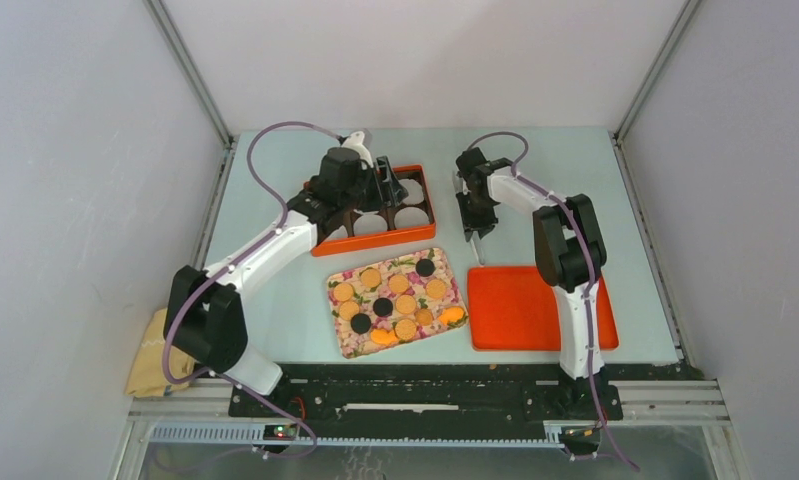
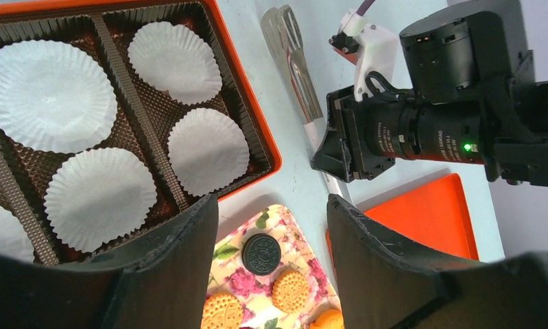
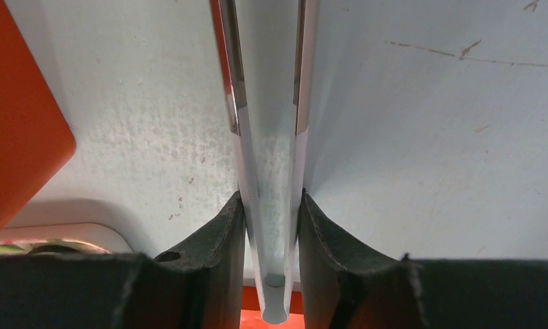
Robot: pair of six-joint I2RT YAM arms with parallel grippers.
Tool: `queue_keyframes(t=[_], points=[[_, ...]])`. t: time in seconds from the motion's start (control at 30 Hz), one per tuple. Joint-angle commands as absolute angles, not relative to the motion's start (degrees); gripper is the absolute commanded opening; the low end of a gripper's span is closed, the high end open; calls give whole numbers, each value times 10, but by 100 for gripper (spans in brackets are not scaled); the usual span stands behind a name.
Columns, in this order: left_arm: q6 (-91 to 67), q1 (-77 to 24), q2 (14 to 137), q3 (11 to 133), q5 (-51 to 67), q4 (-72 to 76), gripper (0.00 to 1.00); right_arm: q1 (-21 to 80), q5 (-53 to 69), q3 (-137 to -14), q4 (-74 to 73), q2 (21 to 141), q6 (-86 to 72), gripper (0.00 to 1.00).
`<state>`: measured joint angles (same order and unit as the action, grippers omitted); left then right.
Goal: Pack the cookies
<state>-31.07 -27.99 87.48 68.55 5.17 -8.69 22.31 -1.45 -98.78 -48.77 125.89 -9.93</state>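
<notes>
The cookies (image 1: 399,297), mostly golden-orange with a few dark ones, lie on a floral tray (image 1: 339,340) in the middle of the table. In the left wrist view a dark cookie (image 2: 259,253) and golden ones (image 2: 290,290) show between my fingers. My left gripper (image 1: 386,184) (image 2: 271,229) is open and empty, above the right part of an orange box (image 1: 422,205) (image 2: 260,130) holding white paper liners (image 2: 208,149). My right gripper (image 1: 472,220) (image 3: 267,205) is shut on metal tongs (image 1: 474,245) (image 3: 265,123) (image 2: 295,62), which lie flat on the table.
An orange lid (image 1: 540,307) (image 2: 429,216) (image 3: 17,137) lies flat to the right of the floral tray. A yellow cloth (image 1: 150,358) sits off the table's left near corner. White walls enclose the table on three sides.
</notes>
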Motion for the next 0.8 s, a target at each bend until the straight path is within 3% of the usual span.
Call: queue_keyframes(t=[0.0,0.33,0.77], points=[[-295,-281,909,757,64,-88,65,234,-39,-981,-522,1200,-103,31],[-291,-274,1014,951,107,-123,66,280,-23,-980,-492,1052,-74,29],[-313,-274,1044,937,140,-104,65,331,-35,-1003,-492,984,-72,29]])
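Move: Held low in the right gripper, the tongs have their head about 13 cm ahead of the left hand, 11 cm to its right and 20 cm below; the box's middle is 6 cm ahead of the left hand and 7 cm to its left, 18 cm down. From the right hand, the left gripper is 16 cm left, 2 cm back and 19 cm up; the box 22 cm left and 5 cm ahead; the cookie plate 17 cm back and 17 cm left; the red tray 18 cm back and 12 cm right. Lifting the tongs it already grips, the right hand first edges back low, the handle end bearing on the red tray's far rim, then rises some 17 cm, drifting left towards the left gripper while its fingertips tilt outward about 20 degrees and it turns slightly counter-clockwise. The left hand, staying open, goes forward and right about 9 cm and up to meet the tongs' head, dipping a little at the end. ##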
